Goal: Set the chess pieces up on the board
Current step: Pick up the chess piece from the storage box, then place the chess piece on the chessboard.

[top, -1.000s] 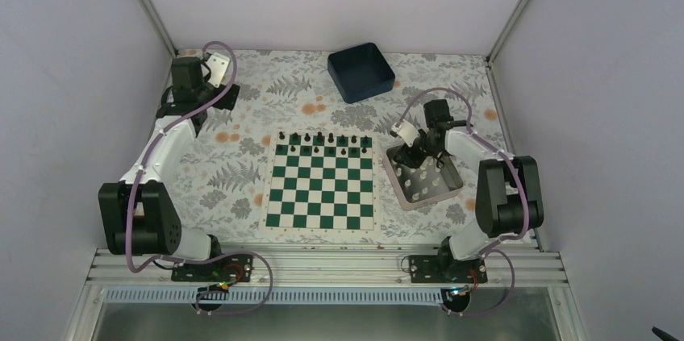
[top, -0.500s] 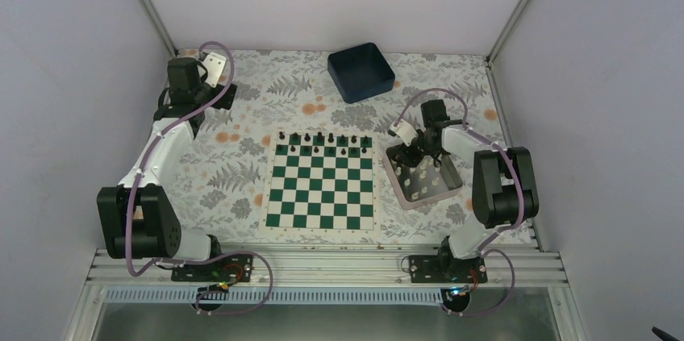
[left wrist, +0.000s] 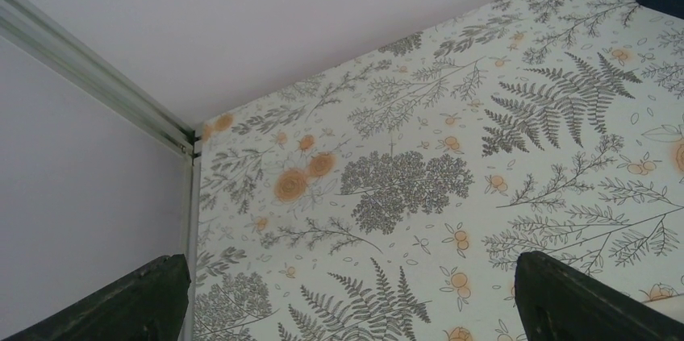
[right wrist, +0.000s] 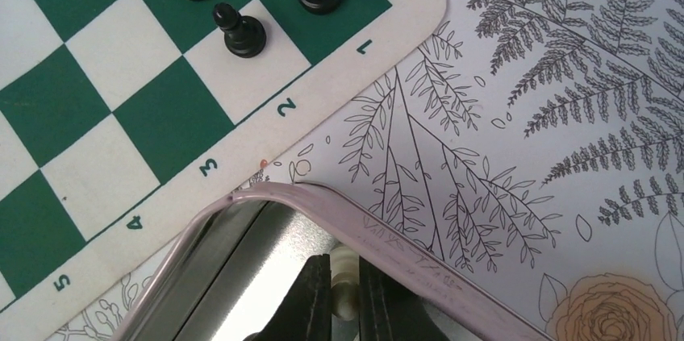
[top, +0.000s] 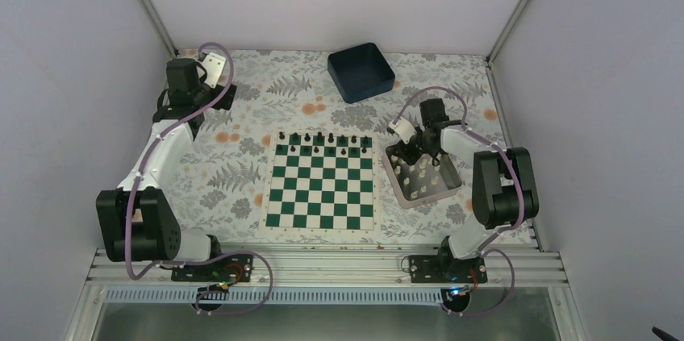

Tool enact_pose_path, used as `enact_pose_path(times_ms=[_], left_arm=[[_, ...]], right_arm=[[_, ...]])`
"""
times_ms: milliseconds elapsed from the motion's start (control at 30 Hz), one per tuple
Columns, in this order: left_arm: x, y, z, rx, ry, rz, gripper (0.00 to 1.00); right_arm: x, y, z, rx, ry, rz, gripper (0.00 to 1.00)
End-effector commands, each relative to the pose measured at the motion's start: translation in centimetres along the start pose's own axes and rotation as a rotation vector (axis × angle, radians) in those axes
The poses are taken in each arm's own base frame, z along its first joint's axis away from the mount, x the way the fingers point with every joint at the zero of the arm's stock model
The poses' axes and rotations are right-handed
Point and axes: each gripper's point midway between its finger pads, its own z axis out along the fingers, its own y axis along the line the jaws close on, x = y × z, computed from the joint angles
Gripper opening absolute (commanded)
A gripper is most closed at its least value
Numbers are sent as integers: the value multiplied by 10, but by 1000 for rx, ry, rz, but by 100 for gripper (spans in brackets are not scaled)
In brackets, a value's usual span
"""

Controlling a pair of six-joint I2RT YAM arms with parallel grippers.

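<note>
The board (top: 323, 182) lies mid-table with green and white squares; black pieces (top: 323, 142) line its far rows. Its corner (right wrist: 105, 115) shows in the right wrist view with black pieces (right wrist: 240, 31) on it. Several cream chess pieces (top: 421, 183) lie in the silver tray (top: 445, 188) right of the board. My right gripper (right wrist: 345, 293) reaches down into the tray's far corner and is shut on a cream chess piece (right wrist: 345, 286). The left gripper (left wrist: 347, 309) hovers open over bare tablecloth at the far left, with nothing between its fingers.
A dark blue bin (top: 360, 72) stands at the back, beyond the board. The tray's pink rim (right wrist: 419, 256) runs close beside my right fingers. White walls and metal posts (left wrist: 97, 83) enclose the table on three sides.
The right gripper has closed on a cream piece in the tray's far corner, after shifting slightly toward the back. The left arm has stayed in place.
</note>
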Motion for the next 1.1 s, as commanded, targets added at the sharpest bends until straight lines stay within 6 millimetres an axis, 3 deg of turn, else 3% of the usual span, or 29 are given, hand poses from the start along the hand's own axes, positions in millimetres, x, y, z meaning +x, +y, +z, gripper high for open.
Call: enact_pose_path(times_ms=[0,167,400,567,667,800,1067], left_arm=[[-8,2,-9,2,-39,9,100],[-11,1,-12,10,-51,8,100],[-15,2,-17,13,-62,9,100],[-19,4,-20,3,-69,18,100],[-17,5,-17,-5,-66,21,100],[-16,9,-12,-19,-63,28,100],[-14,16,-8,-34,-66,29,100]], right_arm=[[-4,7,-6,4,-26,-7,4],[-8,10,-23,30,-37,-16,4],[-41,19,-75,84,-87,-73,4],[-68,56,-94,54,-113,-156,4],[-79,85,-90,8,-117,-216,4],[-80,132,-69,-71,-77,-306,4],[-55,210,-36,-209,5,-453,4]])
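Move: The white chess piece is already pinched in the right fingers, low in the storage box's far left corner; the box's middle lies some 7 cm back and 7 cm right. The chessboard it is taken to has its middle about 28 cm left and 9 cm back, roughly 3 cm lower, and the nearest black pawn stands 14 cm left, 3 cm ahead. From the left hand, the board's middle is about 30 cm right, 25 cm back and 22 cm below. The white piece, kept in the right hand's steady pinch, is drawn first almost straight up out of the storage box, about 12 cm. It is then swept left and back over the rim to the right side of the chessboard, some 14 cm left and 12 cm back in all, sinking about 3 cm late on while the hand turns roughly 25 degrees counter-clockwise. ##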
